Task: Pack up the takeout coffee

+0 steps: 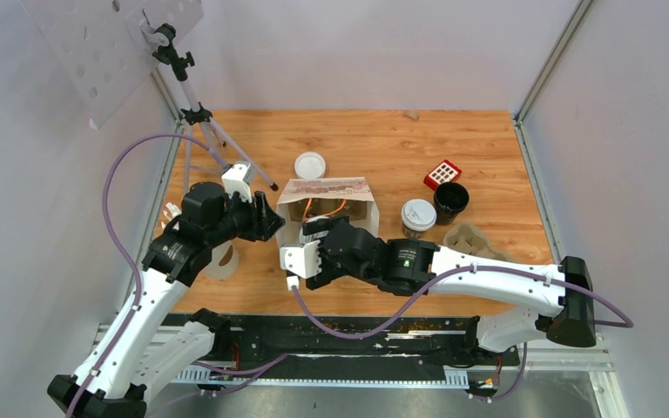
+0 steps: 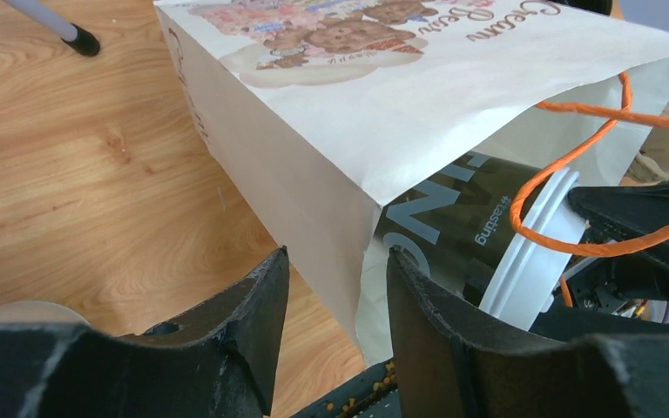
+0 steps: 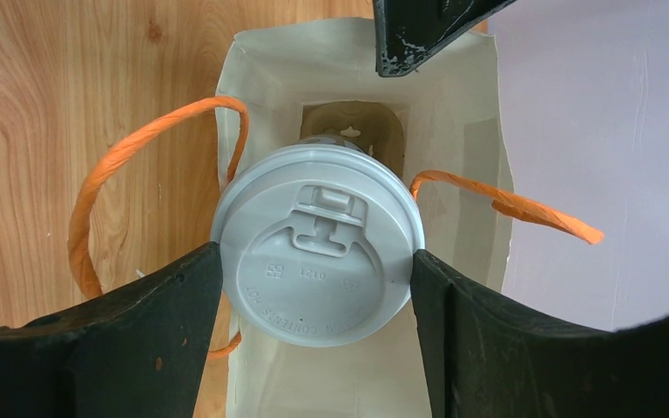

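A white paper bag [image 1: 327, 190] with orange handles lies on its side, its mouth facing the arms. My right gripper [image 3: 315, 252] is shut on one takeout coffee cup [image 3: 314, 287], fingers pressing both sides of its white lid, at the bag's mouth. The left wrist view shows that cup's dark side [image 2: 453, 226] partly inside the bag [image 2: 331, 113]. My left gripper [image 2: 338, 257] is open, its fingers straddling the bag's left mouth edge without pinching it. A second lidded coffee cup [image 1: 418, 216] stands right of the bag.
A loose white lid [image 1: 310, 165] lies behind the bag. A black cup [image 1: 451, 200], a red box [image 1: 442, 173] and a cardboard carrier [image 1: 469, 239] sit at the right. A tripod [image 1: 200, 122] stands at the back left, a pale roll of tape under the left arm.
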### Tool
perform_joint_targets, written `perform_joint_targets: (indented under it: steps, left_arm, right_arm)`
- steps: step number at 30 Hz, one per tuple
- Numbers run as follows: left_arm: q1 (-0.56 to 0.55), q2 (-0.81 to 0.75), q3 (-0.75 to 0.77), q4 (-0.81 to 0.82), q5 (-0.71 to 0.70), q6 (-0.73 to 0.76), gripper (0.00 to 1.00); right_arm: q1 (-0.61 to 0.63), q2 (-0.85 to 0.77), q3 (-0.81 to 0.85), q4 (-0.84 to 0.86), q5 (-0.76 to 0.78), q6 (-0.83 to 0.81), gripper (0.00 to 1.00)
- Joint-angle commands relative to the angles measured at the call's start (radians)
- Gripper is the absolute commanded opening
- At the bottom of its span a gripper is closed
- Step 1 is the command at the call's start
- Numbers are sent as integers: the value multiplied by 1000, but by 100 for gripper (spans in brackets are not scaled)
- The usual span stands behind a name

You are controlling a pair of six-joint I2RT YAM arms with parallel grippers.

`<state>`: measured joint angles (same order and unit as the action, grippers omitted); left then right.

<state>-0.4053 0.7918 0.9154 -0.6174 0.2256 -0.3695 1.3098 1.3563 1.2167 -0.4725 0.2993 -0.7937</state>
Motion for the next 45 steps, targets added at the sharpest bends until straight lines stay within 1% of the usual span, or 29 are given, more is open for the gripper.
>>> perform_joint_targets:
  steps: [1, 2, 4, 6, 9, 10, 12, 18, 25, 29, 33, 39, 41, 43, 45]
  left_arm:
    - [-2, -10, -22, 34, 7, -5, 53]
    - [-2, -14, -32, 45, 8, -10, 53]
    - [-1, -15, -44, 62, 15, -19, 49]
    - [-1, -10, -42, 68, 33, -20, 38]
    - [-2, 1, -22, 49, 53, 5, 15]
    - [-1, 5, -13, 43, 60, 12, 9]
    - [-2, 12, -1, 34, 80, 28, 1]
    - [-2, 48, 32, 2, 140, 50, 0]
    - [-2, 57, 48, -8, 172, 73, 0]
    - [-1, 65, 47, -9, 185, 81, 0]
    - [-1, 72, 57, -9, 214, 81, 0]
    - [-2, 88, 102, -13, 294, 71, 0]
    - [-1, 99, 112, -11, 316, 87, 0]
    - [-2, 133, 153, -54, 331, 117, 0]
    - [-1, 174, 207, -92, 347, 127, 0]
  right_arm:
    - [-6, 8, 43, 38, 22, 11, 68]
    - [-8, 10, 44, 38, 21, 10, 68]
    - [-9, 12, 48, 37, 21, 8, 68]
    - [-12, 11, 52, 34, 22, 3, 68]
    - [-23, -3, 31, 37, 18, -33, 68]
    - [-31, -11, 22, 36, 9, -46, 68]
    - [-47, -24, 13, 21, -2, -71, 68]
    - [-86, -57, 5, 9, -37, -155, 68]
    - [-128, -43, 2, -4, -103, -221, 68]
    - [-144, -24, -7, 0, -109, -244, 68]
    - [-144, -17, 43, -46, -115, -240, 67]
    - [-145, -35, 146, -215, -99, -253, 69]
    - [-159, -33, 172, -239, -85, -274, 69]
    - [-176, -33, 182, -239, -80, -302, 70]
    - [-195, -15, 234, -268, -97, -307, 70]
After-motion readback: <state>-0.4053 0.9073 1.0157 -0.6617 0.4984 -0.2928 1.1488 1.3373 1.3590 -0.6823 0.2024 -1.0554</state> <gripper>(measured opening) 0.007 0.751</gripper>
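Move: The paper bag's left rim edge stands between the left hand's open fingers, about 1 cm to their right and 2 cm below; the coffee cup is some 7 cm right and 1 cm back. The right hand already holds that cup by its lid, the bag mouth's middle about 3 cm ahead, 3 cm right and 2 cm below. From the right hand, a lidded cup stands roughly 10 cm ahead, 22 cm right and 16 cm below. Left fingers pinch the bag's rim and draw it 4 cm rightward; the right hand carries the cup forward-right, rising. ##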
